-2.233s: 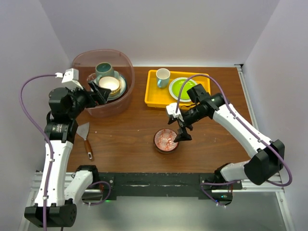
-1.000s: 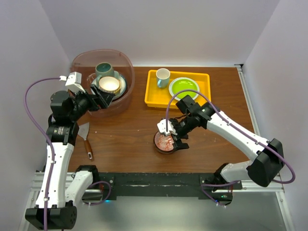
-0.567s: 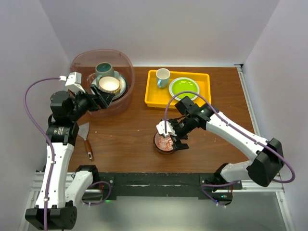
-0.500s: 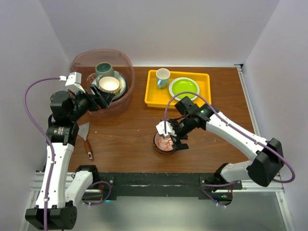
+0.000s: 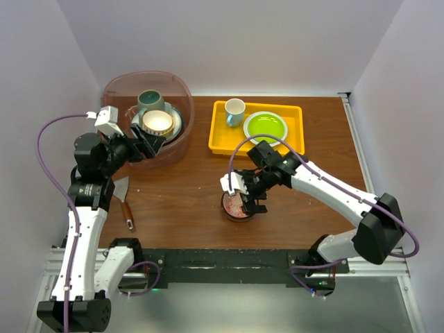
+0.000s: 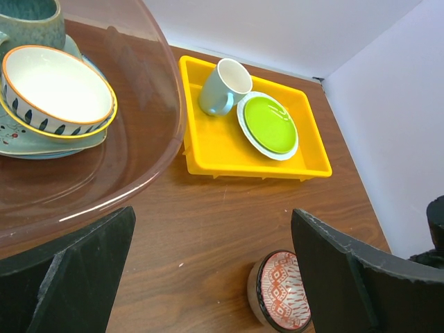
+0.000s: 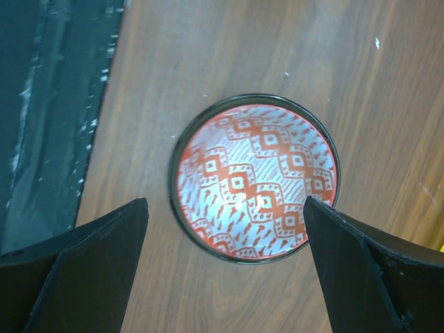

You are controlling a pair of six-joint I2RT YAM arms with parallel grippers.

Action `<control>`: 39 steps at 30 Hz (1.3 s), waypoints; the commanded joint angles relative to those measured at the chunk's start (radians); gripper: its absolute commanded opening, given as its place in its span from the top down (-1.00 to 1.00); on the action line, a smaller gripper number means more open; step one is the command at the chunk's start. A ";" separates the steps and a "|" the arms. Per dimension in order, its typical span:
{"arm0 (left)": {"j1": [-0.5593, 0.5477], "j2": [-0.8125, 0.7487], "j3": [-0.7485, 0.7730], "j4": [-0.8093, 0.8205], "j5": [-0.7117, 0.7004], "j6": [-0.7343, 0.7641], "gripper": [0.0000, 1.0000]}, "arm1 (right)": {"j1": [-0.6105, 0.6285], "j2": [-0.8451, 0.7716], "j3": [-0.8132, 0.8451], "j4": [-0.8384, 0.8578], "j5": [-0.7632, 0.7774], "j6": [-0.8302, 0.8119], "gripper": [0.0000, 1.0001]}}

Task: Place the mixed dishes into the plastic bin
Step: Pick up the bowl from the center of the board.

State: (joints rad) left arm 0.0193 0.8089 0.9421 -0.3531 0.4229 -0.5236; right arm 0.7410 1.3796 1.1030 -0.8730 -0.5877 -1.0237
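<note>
A red-and-white patterned bowl [image 5: 238, 206] stands on the wooden table, also in the right wrist view [image 7: 255, 178] and the left wrist view [image 6: 281, 291]. My right gripper [image 5: 248, 197] is open just above it, one finger either side of the bowl [image 7: 225, 205], touching nothing. The plastic bin [image 5: 118, 87] at the back left holds a striped bowl [image 5: 157, 122] on a pale green dish [image 5: 175, 129] and a teal mug [image 5: 150, 100]. My left gripper [image 5: 142, 142] is open and empty at the bin's near wall [image 6: 139, 139].
A yellow tray [image 5: 222, 142] at the back centre holds a pale blue cup [image 5: 234, 111] and a lime-green plate [image 5: 266, 127]. A scraper with a wooden handle [image 5: 122, 198] lies on the table under the left arm.
My right gripper has moved left and down over the patterned bowl, staying open. My left gripper has barely moved at the bin's near wall.
</note>
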 commanded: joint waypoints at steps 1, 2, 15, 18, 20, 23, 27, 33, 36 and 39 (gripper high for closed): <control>0.005 -0.007 -0.011 0.043 0.013 0.004 -1.00 | 0.009 0.029 -0.017 0.147 0.106 0.123 -0.95; 0.004 -0.010 -0.012 0.043 0.014 0.002 -1.00 | 0.011 0.039 -0.022 0.164 0.120 0.155 -0.94; 0.005 -0.027 -0.031 0.025 0.019 0.017 -1.00 | 0.011 0.168 -0.068 0.456 0.439 0.338 -0.61; 0.005 -0.025 -0.032 0.026 0.020 0.017 -1.00 | 0.012 0.171 -0.091 0.488 0.448 0.349 -0.55; 0.005 -0.025 -0.032 0.026 0.020 0.017 -1.00 | 0.014 0.171 -0.107 0.500 0.457 0.350 -0.51; 0.005 -0.025 -0.035 0.029 0.022 0.014 -1.00 | 0.017 0.168 -0.135 0.534 0.495 0.347 -0.46; 0.005 -0.025 -0.037 0.029 0.024 0.013 -1.00 | 0.017 0.156 -0.150 0.566 0.539 0.346 -0.24; 0.005 -0.025 -0.039 0.029 0.024 0.013 -1.00 | 0.018 0.113 -0.157 0.577 0.586 0.333 0.06; 0.005 -0.027 -0.039 0.029 0.024 0.013 -1.00 | 0.017 0.082 -0.149 0.565 0.586 0.333 0.14; 0.005 -0.025 -0.037 0.031 0.025 0.013 -1.00 | 0.017 0.061 -0.132 0.545 0.586 0.330 0.19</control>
State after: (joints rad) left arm 0.0193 0.7929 0.9031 -0.3588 0.4259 -0.5198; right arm 0.7639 1.5059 0.9459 -0.3588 -0.0456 -0.6807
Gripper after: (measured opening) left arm 0.997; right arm 0.420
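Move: The bowl stands almost under the right hand, its middle about 2 cm ahead, 1 cm to the left and roughly 9 cm below the fingers. Beyond it, the yellow tray's middle lies some 32 cm ahead and 6 cm to the right, with the green plate about 10 cm to the right at the same reach and the blue mug some 34 cm ahead and 4 cm left. From the left hand the bowl lies about 9 cm back, 31 cm to the right and 26 cm below. The right hand sweeps about 10 cm forward across the bowl towards its far rim while sinking some 7 cm, the wrist turning roughly 30 degrees clockwise and tilting as it goes. Arriving with the rim between the fingers, one inside the bowl and the other just beyond its wall, the hand draws the fingers from wide open to less than half, the inner one coming up against the inside wall, and rises a centimetre or two from its lowest point with them still straddling the rim. ##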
